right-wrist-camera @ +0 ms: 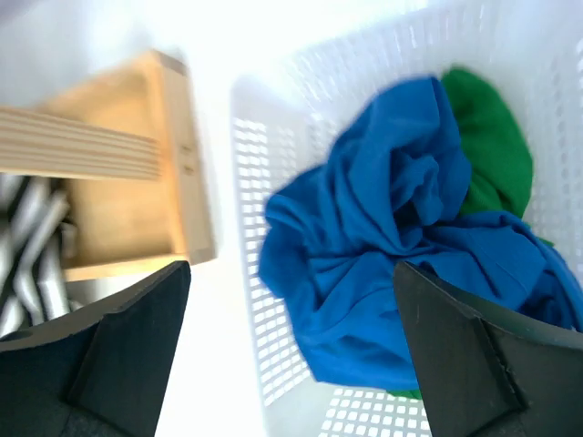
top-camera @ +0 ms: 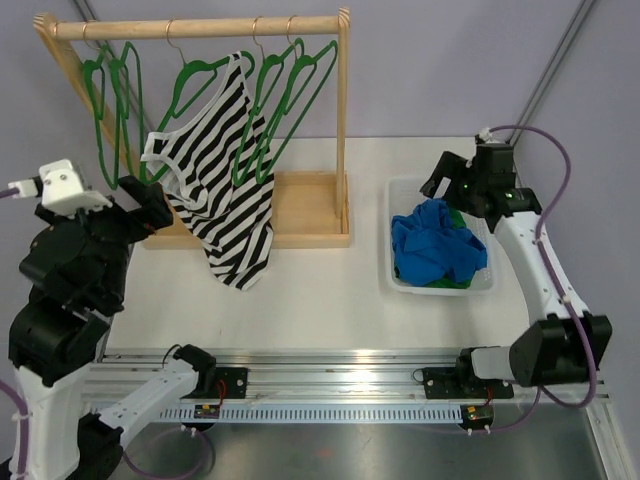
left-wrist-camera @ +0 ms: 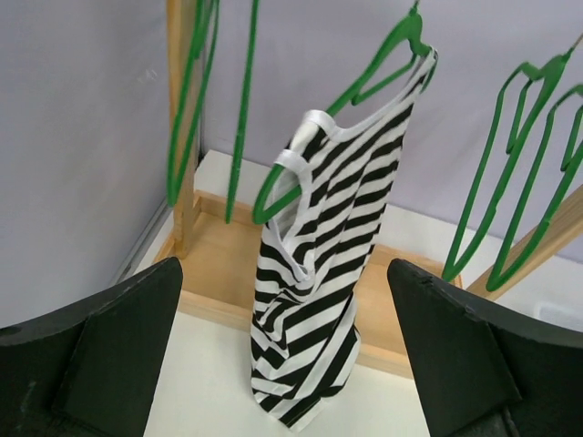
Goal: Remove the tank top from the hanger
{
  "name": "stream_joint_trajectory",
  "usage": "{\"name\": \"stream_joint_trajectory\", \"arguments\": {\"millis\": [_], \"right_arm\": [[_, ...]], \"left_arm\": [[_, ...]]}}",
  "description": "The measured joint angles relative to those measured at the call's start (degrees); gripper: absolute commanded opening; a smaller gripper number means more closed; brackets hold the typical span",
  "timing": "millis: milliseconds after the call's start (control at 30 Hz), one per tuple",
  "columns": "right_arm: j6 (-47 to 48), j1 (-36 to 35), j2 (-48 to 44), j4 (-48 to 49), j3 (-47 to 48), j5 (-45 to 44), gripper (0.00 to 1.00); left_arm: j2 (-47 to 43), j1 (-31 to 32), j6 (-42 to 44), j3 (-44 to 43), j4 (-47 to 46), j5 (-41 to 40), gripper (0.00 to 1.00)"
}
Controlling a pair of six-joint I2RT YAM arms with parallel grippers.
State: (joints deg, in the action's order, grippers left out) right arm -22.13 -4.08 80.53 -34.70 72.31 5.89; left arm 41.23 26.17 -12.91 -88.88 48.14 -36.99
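Observation:
A black-and-white striped tank top [top-camera: 220,190] hangs on a green hanger [top-camera: 200,75] from the wooden rack's rail [top-camera: 200,27]. Its hem droops onto the table in front of the rack base. In the left wrist view the tank top [left-wrist-camera: 319,273] is straight ahead, and the hanger [left-wrist-camera: 369,77] runs through its neck and armhole. My left gripper [top-camera: 150,205] is open and empty, just left of the top and apart from it; it also shows in its own wrist view [left-wrist-camera: 291,364]. My right gripper [top-camera: 455,185] is open and empty above the basket's far left corner, as its wrist view [right-wrist-camera: 291,364] shows.
Several empty green hangers [top-camera: 285,90] hang on either side of the top. The rack's wooden base [top-camera: 305,205] stands behind it, and the right post [top-camera: 343,120] to the right of it. A white basket [top-camera: 400,280] at the right holds blue cloth [top-camera: 435,245] and green cloth [right-wrist-camera: 492,146].

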Motion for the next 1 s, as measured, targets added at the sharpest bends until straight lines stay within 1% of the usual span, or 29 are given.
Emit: {"name": "stream_joint_trajectory", "arguments": {"millis": [100, 167, 233, 333, 467, 533, 633, 700, 800, 933, 1000], "right_arm": [[-0.2, 0.0, -8.5, -0.1, 1.1, -0.5, 1.00], [-0.3, 0.0, -14.7, 0.2, 0.9, 1.5, 1.00], [-0.8, 0.1, -20.2, 2.1, -0.3, 6.3, 0.99], [-2.5, 0.1, -26.2, 7.2, -4.5, 16.2, 0.99], [-6.4, 0.1, -31.5, 12.9, -11.5, 29.0, 1.00], [-7.6, 0.1, -32.3, 13.8, -13.5, 33.1, 0.99], [-8.5, 0.1, -32.4, 13.9, -15.2, 37.5, 0.99], [-8.8, 0.1, -32.5, 13.9, -15.7, 40.1, 1.00], [-9.6, 0.1, -33.3, 13.9, -15.9, 43.0, 0.99], [-10.3, 0.1, -35.1, 14.1, -16.0, 45.7, 0.97], [-10.5, -0.2, -35.2, 14.3, -16.0, 46.4, 0.95]], "left_arm": [[5.5, 0.0, 0.5, -3.2, 1.1, 1.9, 0.99], [9.4, 0.0, 1.3, -5.9, 1.9, 2.8, 0.99], [13.7, -0.1, 2.7, -9.1, 1.9, 3.6, 0.99], [19.9, -1.2, 5.2, -15.5, 1.9, 5.8, 0.99], [29.7, -7.1, 7.4, -25.9, 2.6, 12.4, 0.99], [34.1, -10.1, 8.5, -31.0, 4.1, 15.6, 0.99], [39.1, -13.7, 9.7, -35.8, 4.7, 20.2, 0.99], [42.0, -17.2, 10.4, -37.7, 5.1, 24.4, 0.99], [46.5, -24.2, 10.5, -40.7, 5.7, 31.9, 0.99], [51.5, -32.7, 9.9, -41.2, 4.8, 43.5, 0.99], [53.8, -35.6, 9.2, -41.2, 4.3, 49.8, 0.91]]}}
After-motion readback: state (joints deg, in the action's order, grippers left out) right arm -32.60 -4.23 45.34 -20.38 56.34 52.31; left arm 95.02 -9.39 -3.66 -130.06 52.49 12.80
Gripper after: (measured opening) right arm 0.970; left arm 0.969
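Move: The neck of the striped tank top's hanger is about 26 cm ahead of my left hand, 6 cm to its right and slightly above; the striped top hangs from it, its middle some 16 cm below my hand. Bare hangers hang some 15 cm left and another pair 16 cm right of that neck. From my right hand the striped top is roughly 47 cm left, 4 cm ahead and 8 cm up, with the blue top 15 cm below and 2 cm back. I drive my left hand, fingers kept wide, about 24 cm forward, veering right and rising slightly, then dipping back left so that the striped top's hanger comes between the fingers beside the right one; the hand tips nose-down and turns clockwise. My open right hand rises about 15 cm off the blue top, then backs and swings left, turning some 40 degrees counter-clockwise towards the striped top. ##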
